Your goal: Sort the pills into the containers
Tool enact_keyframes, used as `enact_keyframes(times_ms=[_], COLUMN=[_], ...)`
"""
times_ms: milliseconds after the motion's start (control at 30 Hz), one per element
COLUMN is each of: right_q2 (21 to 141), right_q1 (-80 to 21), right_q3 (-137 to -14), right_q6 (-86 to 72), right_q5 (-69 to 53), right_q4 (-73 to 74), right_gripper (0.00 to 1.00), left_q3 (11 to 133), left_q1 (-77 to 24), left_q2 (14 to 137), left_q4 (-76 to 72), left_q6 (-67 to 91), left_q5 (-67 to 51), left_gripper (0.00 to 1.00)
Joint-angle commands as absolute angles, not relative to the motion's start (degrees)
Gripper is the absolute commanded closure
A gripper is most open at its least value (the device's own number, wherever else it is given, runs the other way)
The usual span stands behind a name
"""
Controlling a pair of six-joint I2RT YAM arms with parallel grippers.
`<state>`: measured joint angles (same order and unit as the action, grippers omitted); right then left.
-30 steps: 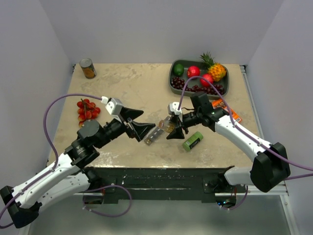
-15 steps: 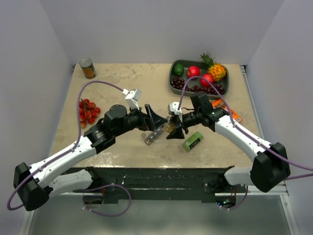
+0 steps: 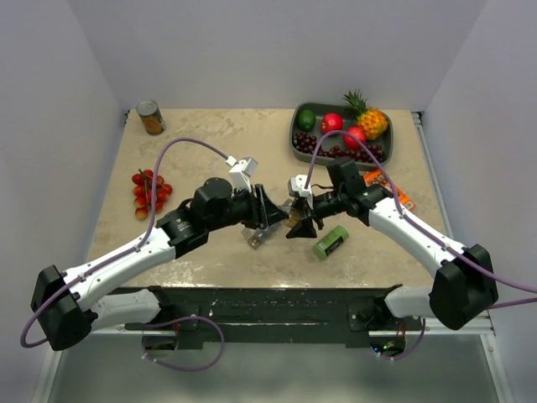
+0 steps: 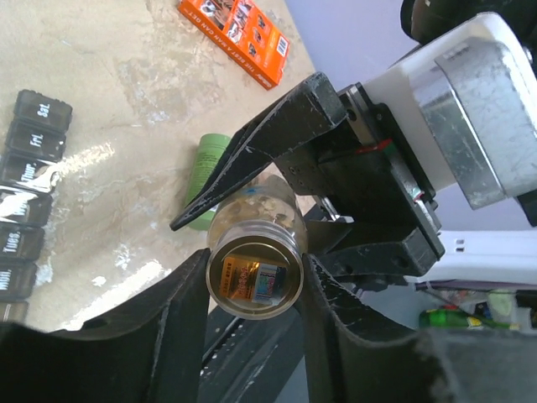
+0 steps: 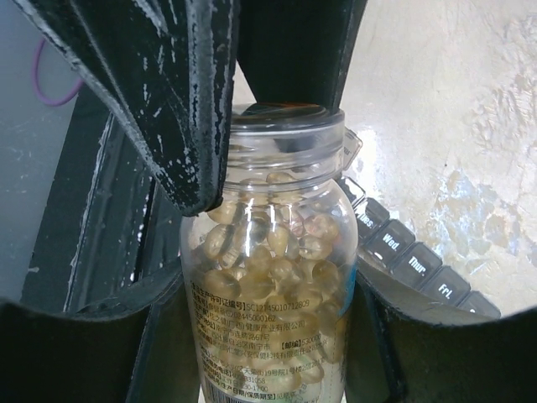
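Note:
A clear bottle full of yellowish pills is held above the table, and my right gripper is shut on its body. My left gripper has come in from the left. Both of its fingers press on the bottle's cap, one on each side. In the top view the two grippers meet at the bottle near the table's middle. The grey containers strip lies just below them, lids shut except one at the end, with day labels showing.
A green cylinder lies right of the grippers, an orange packet further right. The dark fruit tray stands at the back right, cherry tomatoes at the left, a can at the back left.
My left arm has swung right to the bottle, and its wide-open jaws have closed in on the cap. The right arm and bottle have stayed put.

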<state>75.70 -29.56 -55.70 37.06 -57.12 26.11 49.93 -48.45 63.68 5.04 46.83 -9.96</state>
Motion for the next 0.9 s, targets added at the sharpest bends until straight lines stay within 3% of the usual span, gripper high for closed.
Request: enact_keyframes(times_ms=[0,67,267,567,633,700,733,833,867], right_q2=[74.5,74.5,74.4,73.8,73.7,73.7,73.7,73.7,73.8], right_q1=[-29.4,-29.4,-29.4,-29.4,-29.4,-29.4,-29.4,-29.4,-29.4], right_q3=[-57.7,-57.7,-57.7,-57.7,-57.7,-57.7,-57.7,-57.7,-57.7], right_q6=[37.3,37.3,37.4,38.4,38.5,38.7,38.7,38.7,38.7], right_q5=[-57.6,-57.7,-57.6,-57.7,-57.7,-57.7,-57.7,-57.7,-57.7], right_q4=[24.0,24.0,24.1,24.9,25.0,25.0,25.0,25.0,25.0], right_gripper=[0.98,0.98,0.98,0.98,0.98,0.98,0.98,0.98,0.98], left_q3=[52.7,53.2,57.5,58.7,58.9,57.6,57.0,55.2,54.6], left_q1=[-48.7,-48.7,-48.6,-46.4,-45.7,-44.1,-43.6,-42.5,-42.2], left_q2=[64.4,65.1,69.2,73.4,72.9,71.9,70.5,67.4,66.6], left_q4=[4.5,5.3,10.1,15.8,17.0,15.0,11.9,7.9,7.2], left_q6=[43.9,40.9,29.8,14.2,12.4,14.1,17.0,21.3,22.2], left_q5=[-13.7,-15.3,-24.2,-42.7,-42.6,-42.4,-42.4,-40.2,-38.3], left_gripper=[0.72,0.82,0.9,0.9,0.82,0.65,0.46,0.19,0.16])
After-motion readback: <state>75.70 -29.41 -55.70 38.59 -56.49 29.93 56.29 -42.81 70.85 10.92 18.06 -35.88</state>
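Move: The bottle's lid already sits between the left fingers, right at that hand's point; from the right hand, which holds the pill bottle by its body, the lid is about 4 cm to the left, 1 cm ahead and 3 cm up. From the left hand the pill organizer lies some 4 cm ahead and 4 cm to the left, roughly 13 cm below, and the green can about 14 cm to the right, 4 cm back and 12 cm below. Clockwise, as seen from behind the left hand looking at the bottle, the left wrist turns the pinched lid by some 25 degrees, the hand drifting about 2 cm back and 1 cm down. At the very end its fingers open and let go of the lid. The right hand keeps its grip on the bottle, gets dragged about 1 cm down, back and to the right, then begins to ease back. ##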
